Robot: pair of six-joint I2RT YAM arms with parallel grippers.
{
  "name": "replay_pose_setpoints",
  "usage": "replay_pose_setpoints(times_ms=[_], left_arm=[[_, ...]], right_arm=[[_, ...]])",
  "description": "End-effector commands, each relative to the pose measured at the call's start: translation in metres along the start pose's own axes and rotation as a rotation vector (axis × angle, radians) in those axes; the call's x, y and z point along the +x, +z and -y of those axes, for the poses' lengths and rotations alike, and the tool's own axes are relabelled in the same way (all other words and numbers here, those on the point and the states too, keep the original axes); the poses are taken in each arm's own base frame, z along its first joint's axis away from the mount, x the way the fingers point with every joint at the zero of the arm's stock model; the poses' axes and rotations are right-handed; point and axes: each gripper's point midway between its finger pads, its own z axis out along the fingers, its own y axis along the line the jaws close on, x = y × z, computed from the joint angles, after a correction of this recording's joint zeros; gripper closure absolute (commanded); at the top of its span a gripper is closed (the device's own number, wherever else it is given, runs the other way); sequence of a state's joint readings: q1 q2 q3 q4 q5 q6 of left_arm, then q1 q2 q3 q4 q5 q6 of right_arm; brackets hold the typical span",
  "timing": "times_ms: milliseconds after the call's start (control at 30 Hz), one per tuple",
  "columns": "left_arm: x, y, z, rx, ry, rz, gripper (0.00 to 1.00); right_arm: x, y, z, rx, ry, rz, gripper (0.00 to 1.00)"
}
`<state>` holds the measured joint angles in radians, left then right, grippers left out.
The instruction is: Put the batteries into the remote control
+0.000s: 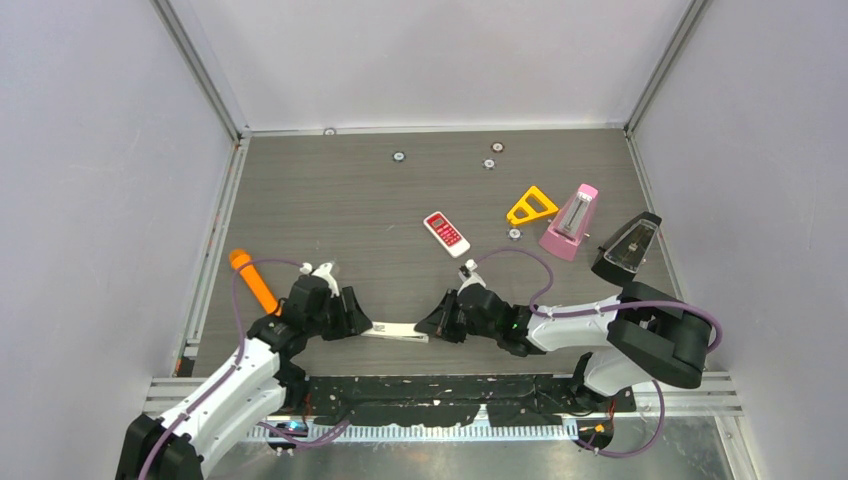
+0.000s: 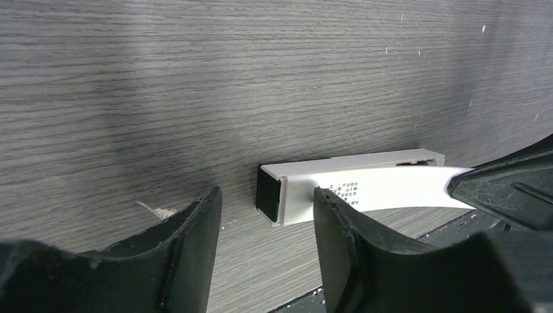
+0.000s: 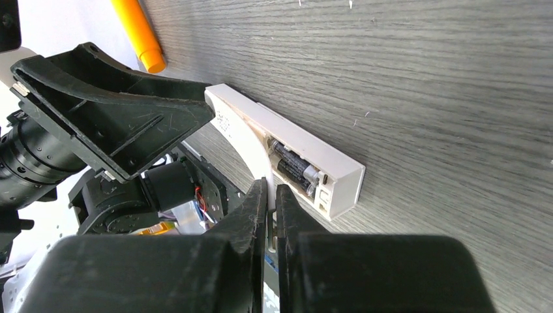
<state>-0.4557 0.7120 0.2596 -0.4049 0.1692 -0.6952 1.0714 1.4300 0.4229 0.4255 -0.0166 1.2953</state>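
Observation:
The white remote control (image 1: 395, 331) lies near the front edge, between my two grippers. Its battery bay faces up, and two dark batteries (image 3: 293, 166) lie side by side in it. A thin white battery cover (image 3: 251, 140) curves up from the remote, and my right gripper (image 3: 270, 195) is shut on its edge. My left gripper (image 2: 267, 197) stands open at the remote's dark other end (image 2: 269, 193), which sits just beyond the gap, with the right finger (image 2: 332, 222) close against the remote's side.
An orange cone-ended stick (image 1: 254, 282) lies left of the left arm. Mid-table there is a small red-and-white keypad device (image 1: 446, 233). At the right stand a yellow triangle (image 1: 531, 206), a pink metronome (image 1: 570, 222) and a black metronome (image 1: 626, 246). Small metal rings (image 1: 398, 156) dot the far side.

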Motion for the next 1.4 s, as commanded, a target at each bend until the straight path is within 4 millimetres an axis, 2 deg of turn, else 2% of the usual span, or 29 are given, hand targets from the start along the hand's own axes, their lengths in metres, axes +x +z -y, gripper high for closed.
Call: replay_pose_setpoints(times_ms=[0, 200, 400, 700, 867, 1000, 1200, 1367], left_arm=[[-0.003, 0.001, 0.001, 0.001, 0.02, 0.0, 0.5], [0.0, 0.002, -0.001, -0.01, 0.017, -0.021, 0.63], [0.004, 0.003, -0.004, -0.021, 0.038, -0.042, 0.63], [0.009, 0.004, -0.01, -0.075, 0.068, -0.065, 0.71], [0.011, 0.006, -0.011, -0.106, 0.101, -0.083, 0.76], [0.012, 0.007, -0.013, -0.13, 0.113, -0.096, 0.76], [0.013, 0.007, -0.013, -0.138, 0.125, -0.103, 0.76], [0.014, 0.007, -0.011, -0.129, 0.129, -0.106, 0.73]], right_arm=[[0.004, -0.003, 0.051, 0.192, -0.041, -0.004, 0.95], [0.006, -0.003, 0.056, 0.206, -0.03, -0.009, 0.94], [0.006, -0.005, 0.056, 0.206, -0.023, -0.006, 0.88], [0.005, -0.008, 0.051, 0.2, -0.026, -0.007, 0.7], [0.003, -0.013, 0.036, 0.176, -0.048, -0.017, 0.56], [0.008, -0.021, 0.029, 0.162, -0.06, -0.057, 0.49], [0.006, -0.031, 0.031, 0.17, -0.078, -0.047, 0.48], [0.004, -0.029, 0.031, 0.177, -0.106, -0.043, 0.49]])
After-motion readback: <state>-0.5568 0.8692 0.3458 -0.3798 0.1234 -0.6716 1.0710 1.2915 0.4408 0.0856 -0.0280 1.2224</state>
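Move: The right hand already pinches the free end of the bowed white cover. The white remote, its battery compartment open, has its middle about 4 cm to that hand's left, 2 cm nearer the base and 3 cm below; the red remote lies some 22 cm ahead and 7 cm right. From the left hand, already at the white remote's left end, its middle is roughly 6 cm right, 1 cm back and 1 cm lower; the orange handle lies about 28 cm left and 10 cm ahead. The right fingers let go of the cover's end, opening to about half, after first holding still; the hand dips a little, then draws off some 4 cm to the right and 2 cm back, past the remote's right end, fingers tipping about 10 degrees steeper. Meanwhile the left fingers narrow by about half on the remote's left end and slide roughly 1.5 cm to the right. ##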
